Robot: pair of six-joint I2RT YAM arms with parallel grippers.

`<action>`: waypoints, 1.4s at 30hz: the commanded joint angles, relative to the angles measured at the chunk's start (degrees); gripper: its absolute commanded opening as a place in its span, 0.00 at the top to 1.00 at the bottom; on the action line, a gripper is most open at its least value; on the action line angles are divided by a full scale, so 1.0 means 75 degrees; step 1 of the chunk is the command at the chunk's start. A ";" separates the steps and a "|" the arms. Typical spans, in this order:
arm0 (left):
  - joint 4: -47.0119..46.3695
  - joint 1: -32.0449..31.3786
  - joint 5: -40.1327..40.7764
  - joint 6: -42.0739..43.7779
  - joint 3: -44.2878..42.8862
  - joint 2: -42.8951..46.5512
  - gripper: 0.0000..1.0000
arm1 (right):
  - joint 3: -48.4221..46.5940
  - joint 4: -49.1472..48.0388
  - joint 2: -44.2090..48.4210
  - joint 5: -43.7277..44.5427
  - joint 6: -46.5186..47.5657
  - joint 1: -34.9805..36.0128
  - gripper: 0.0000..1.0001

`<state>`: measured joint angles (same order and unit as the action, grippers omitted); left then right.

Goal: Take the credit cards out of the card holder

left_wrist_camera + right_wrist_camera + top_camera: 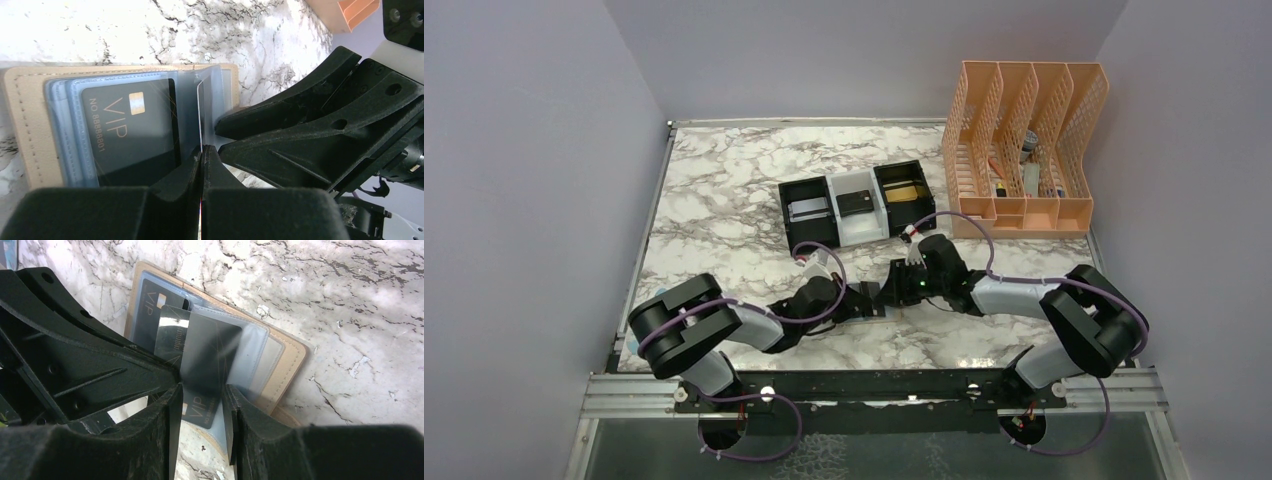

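The tan card holder (30,125) lies open on the marble near the table's front, its bluish clear pockets fanned out. A dark VIP credit card (130,130) sits in one pocket. My left gripper (202,150) is shut on the thin edge of another dark credit card (172,335), which sticks partly out of a clear pocket. My right gripper (202,392) is part open at the card holder's (285,365) pocket leaves from the opposite side, tip to tip with the left one. In the top view both grippers (886,293) cover the holder.
Three small bins (856,228) stand in a row mid-table, each with a card inside: silvery (807,210), dark (856,203) and gold (904,192). A peach mesh file organizer (1024,150) stands at the back right. Walls close in on the left, right and back.
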<state>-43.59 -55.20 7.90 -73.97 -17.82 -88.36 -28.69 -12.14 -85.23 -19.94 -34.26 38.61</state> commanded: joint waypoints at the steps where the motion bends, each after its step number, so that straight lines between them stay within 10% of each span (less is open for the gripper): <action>1: 0.0076 -0.0062 -0.0057 0.0030 0.0227 0.0259 1.00 | 0.0153 0.0759 -0.0402 0.0901 0.0242 -0.0042 0.63; 29: 0.5352 -0.0002 0.1193 0.2191 -0.0772 0.4058 1.00 | -0.0428 0.1795 0.2329 0.0435 0.0759 -0.0087 0.48; 36: 0.5407 0.0697 -0.0746 0.3430 -0.1124 0.3964 1.00 | -0.0178 0.1825 0.3170 0.1445 0.0528 -0.0175 0.18; 42: 0.3738 0.2469 -0.2829 0.2665 0.0088 0.5196 1.00 | 0.0599 0.0256 0.3057 -0.2094 -0.0218 -0.2176 0.17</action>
<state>-5.96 -45.21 1.30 -51.68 -22.81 -55.92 -28.25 -2.20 -61.39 -19.20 -31.48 30.20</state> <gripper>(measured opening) 0.013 0.834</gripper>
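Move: The black VIP card is pinched in the left fingers, its middle about 1 cm to their right, still partly in the clear right-hand pocket. That pocket's middle is some 4 cm to the hand's right and 2 cm below; the left-pocket card is about 2 cm left and 3 cm below. The tray's middle compartment stands roughly 22 cm ahead, 2 cm left and 3 cm below. From the right hand, the pinched card lies about 2 cm left, at similar height. The black card is drawn out of the clear pocket by the left hand, easing left at first, then up and left together, about 7 cm each way, the wrist tilting back some 15 degrees, grip kept shut. The right fingers stay resting on the pocket for the first part, then lift off about 9 cm, open wide and back away to the right and a little forward. ##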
